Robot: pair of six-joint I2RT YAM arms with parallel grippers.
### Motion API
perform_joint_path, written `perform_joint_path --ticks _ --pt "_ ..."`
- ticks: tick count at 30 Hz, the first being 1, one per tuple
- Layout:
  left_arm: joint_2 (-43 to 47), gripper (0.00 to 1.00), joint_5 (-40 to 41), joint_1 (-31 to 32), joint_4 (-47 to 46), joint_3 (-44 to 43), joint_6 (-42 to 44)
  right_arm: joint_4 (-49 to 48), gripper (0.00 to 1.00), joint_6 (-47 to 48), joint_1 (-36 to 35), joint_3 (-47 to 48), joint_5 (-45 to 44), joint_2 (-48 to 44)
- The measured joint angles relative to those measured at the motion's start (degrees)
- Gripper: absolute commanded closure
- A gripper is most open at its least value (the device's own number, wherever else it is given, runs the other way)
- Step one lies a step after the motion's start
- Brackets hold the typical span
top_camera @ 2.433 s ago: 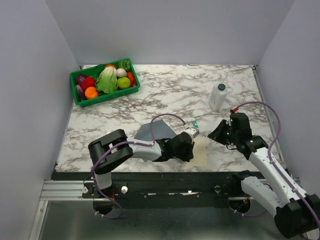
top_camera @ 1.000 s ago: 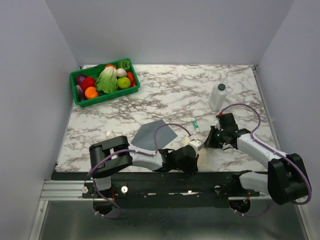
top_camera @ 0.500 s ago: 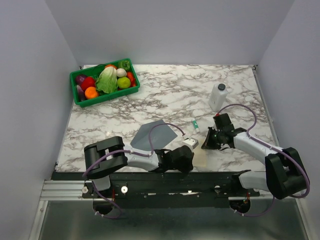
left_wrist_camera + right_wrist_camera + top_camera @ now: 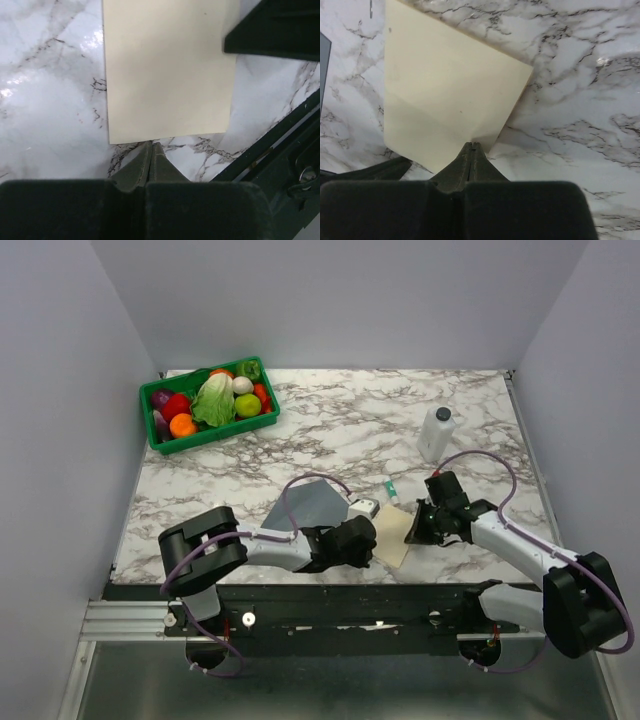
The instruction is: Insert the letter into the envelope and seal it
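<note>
The cream-tan letter (image 4: pixel 392 533) hangs just off the marble near the table's front edge, held between both arms. My left gripper (image 4: pixel 374 542) is shut, its tips pinching the letter's (image 4: pixel 170 70) near edge (image 4: pixel 151 143). From the other side my right gripper (image 4: pixel 413 531) is shut on the letter (image 4: pixel 445 90), which creases at its tips (image 4: pixel 471 145). The slate-grey envelope (image 4: pixel 308 502) lies flat just left of the letter, partly under the left arm; a sliver of the envelope (image 4: pixel 322 60) shows in the right wrist view.
A green basket (image 4: pixel 163 436) of toy vegetables stands at the back left. A white bottle (image 4: pixel 435 433) is at the back right. A small white stick with a green tip (image 4: pixel 391 490) lies just beyond the letter. The black front rail (image 4: pixel 280 150) runs close in front of the grippers.
The letter has come up off the table and shifted back and left. The left gripper stayed shut; the right gripper has finished closing on the letter.
</note>
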State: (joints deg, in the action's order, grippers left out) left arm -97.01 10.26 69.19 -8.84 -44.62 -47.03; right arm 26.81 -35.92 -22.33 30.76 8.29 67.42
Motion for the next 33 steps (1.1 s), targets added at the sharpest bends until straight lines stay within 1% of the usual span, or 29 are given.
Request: perform_joint_path --ticks 10,18,20,23,26,28,30,33 --pt "-0.50 1.00 0.81 -5.46 2.23 -1.62 0.66 0.59 0.99 -2.49 -5.84 -2.03 0.00 0.57" --pt "0.48 1.00 1.22 -8.04 4.28 -1.55 1.88 -3.34 0.99 -4.70 -11.04 -2.34 2.64 1.90" --pt "0.66 1.00 1.31 -8.24 4.44 -1.42 2.03 -3.69 0.99 -4.59 -11.67 -2.80 3.74 0.37" --pt "0.94 1.00 1.36 -8.37 4.66 -1.18 2.16 -3.82 0.99 -4.61 -11.91 -2.95 4.04 -5.99" --pt "1.33 1.00 1.38 -8.37 4.66 -0.72 2.14 -3.50 0.99 -4.63 -11.91 -1.44 1.01 -12.22" --pt "1.55 1.00 1.36 -8.37 4.50 -0.42 2.12 -2.86 0.99 -4.59 -11.82 1.38 -2.58 -12.70" --pt "1.79 1.00 1.36 -8.37 4.33 -0.07 2.10 -1.99 0.99 -4.31 -11.39 5.29 -5.90 -10.38" --pt "2.21 1.00 1.36 -8.17 4.31 0.31 2.16 -1.42 0.99 -3.06 -9.35 10.32 -9.35 -3.67"
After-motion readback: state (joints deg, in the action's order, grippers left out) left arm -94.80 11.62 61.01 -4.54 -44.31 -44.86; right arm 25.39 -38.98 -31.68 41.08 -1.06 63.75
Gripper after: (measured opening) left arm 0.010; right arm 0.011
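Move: The folded letter's middle lies about 5 cm ahead and 6 cm to the right of the left gripper, whose tips are at its near-left edge. From the right gripper it is roughly 1 cm ahead and 3 cm left; both hands are some 2 cm above it. The envelope sits about 10 cm ahead and 14 cm left of the left gripper, and the glue stick some 12 cm ahead and 4 cm left of the right gripper. Keep both grippers shut. Sweep the left one forward and left at table height, about 6 cm, along the letter's near-left edge towards the envelope, while the right one works the letter's right side, moving back and left and pressing slightly lower. Then lift the right gripper some 9 cm off and swing it forward over the letter, tilting its fingers outward about 15 degrees. ##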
